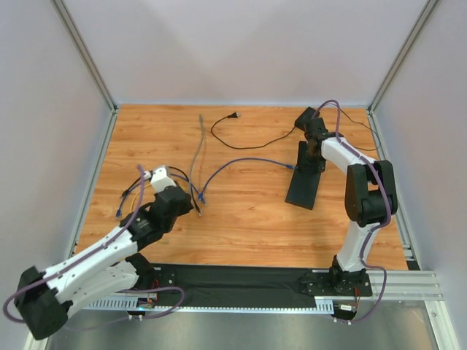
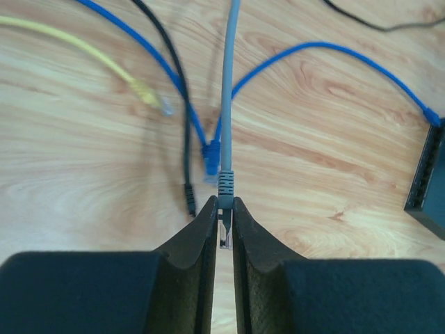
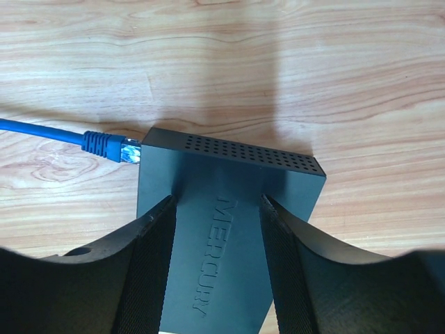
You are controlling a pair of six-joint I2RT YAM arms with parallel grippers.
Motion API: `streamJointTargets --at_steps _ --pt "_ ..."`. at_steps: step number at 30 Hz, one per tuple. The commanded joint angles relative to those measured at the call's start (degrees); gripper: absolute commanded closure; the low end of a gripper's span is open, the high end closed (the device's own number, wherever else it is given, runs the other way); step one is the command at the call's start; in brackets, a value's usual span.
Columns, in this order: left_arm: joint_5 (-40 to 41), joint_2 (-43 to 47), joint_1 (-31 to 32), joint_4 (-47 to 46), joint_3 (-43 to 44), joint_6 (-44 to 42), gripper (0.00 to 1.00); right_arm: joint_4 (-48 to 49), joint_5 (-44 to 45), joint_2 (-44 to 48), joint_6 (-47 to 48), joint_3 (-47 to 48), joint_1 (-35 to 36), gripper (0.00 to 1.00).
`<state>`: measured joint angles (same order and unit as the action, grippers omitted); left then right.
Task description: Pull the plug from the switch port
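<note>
The switch (image 1: 304, 186) is a flat black box marked MERCURY, lying right of centre; it also shows in the right wrist view (image 3: 229, 209). A blue plug (image 3: 106, 145) sits in a port on its left side, and its blue cable (image 1: 241, 162) runs left. My right gripper (image 3: 217, 198) is open, with both fingertips resting on the switch's top face. My left gripper (image 2: 222, 203) is shut on the clear plug (image 2: 224, 226) of a grey cable (image 2: 227, 83), well left of the switch (image 2: 427, 184).
A black power cord (image 1: 248, 142) with a two-pin plug lies at the back. A yellow cable end (image 2: 142, 90), a black barrel-plug lead (image 2: 188, 195) and a loose blue plug (image 2: 211, 156) lie just ahead of my left gripper. Metal rails and walls border the table.
</note>
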<state>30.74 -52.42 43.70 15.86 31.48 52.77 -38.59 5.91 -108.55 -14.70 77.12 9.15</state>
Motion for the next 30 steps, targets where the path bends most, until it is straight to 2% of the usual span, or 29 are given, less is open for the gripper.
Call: streamJointTargets --at_steps 1,3,7,11,12,14,18,22,25,30 --pt "5.5 8.9 -0.7 15.7 -1.6 3.4 0.82 -1.6 -0.8 -3.8 0.5 -0.7 1.0 0.47" --pt "5.1 12.6 -0.8 18.3 -3.0 4.8 0.82 -1.7 -0.6 -3.9 0.6 -0.6 1.4 0.47" --pt "5.7 12.9 -0.7 23.0 -4.3 7.3 0.8 -1.9 -0.6 -4.1 0.6 -0.4 1.7 0.47" --pt "6.3 10.4 -0.8 24.1 -3.9 9.4 0.64 -2.0 -0.3 -4.3 0.7 -0.2 1.9 0.47" --pt "6.4 10.2 -0.8 24.0 -3.7 9.5 0.56 -2.1 -0.3 -4.4 0.8 -0.2 2.0 0.47" --pt "6.4 9.3 -0.9 22.9 -3.0 9.4 0.48 -2.1 -0.3 -4.5 0.8 -0.1 2.0 0.47" --pt "4.9 6.6 -0.9 15.1 -1.3 2.8 0.43 -2.2 -0.3 -4.7 0.8 0.0 2.2 0.47" --pt "0.2 -0.4 -0.9 0.3 2.6 -3.4 0.42 -2.2 -0.2 -4.7 0.5 0.1 2.3 0.47" --pt "-4.3 -9.3 -1.1 -6.9 8.5 -5.9 0.41 -1.6 0.1 -3.3 0.2 -0.5 2.3 0.47" --pt "-17.8 -26.2 -1.3 -18.5 20.6 -9.7 0.45 1.1 -1.3 0.9 0.0 -2.7 2.2 0.46"
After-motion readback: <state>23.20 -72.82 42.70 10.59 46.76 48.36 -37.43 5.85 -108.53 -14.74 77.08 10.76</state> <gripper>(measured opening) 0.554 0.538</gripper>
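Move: I still hold the grey plug in my left hand. Its drop spot is about 7 cm left, 3 back and 11 below; the loose black plug lies nearly underneath, 2 cm ahead and 1 left, the loose blue plug 6 cm straight ahead, both 11 lower. The plugged-in blue plug is 31 cm right, 17 ahead, 10 lower. From my right hand, the drop spot is 43 cm left, 18 back; the plugged-in blue plug 5 left, 3 ahead. I swing my left hand about 8 cm left and back, sinking some 4 cm and tipping the fingers down about 10 degrees, and open them to let go of the grey plug. Then I reverse, fingers open, sweeping right and forward with a rise, some 18 cm towards the switch and its last blue plug. My open right hand drifts a centimetre left over the switch. ##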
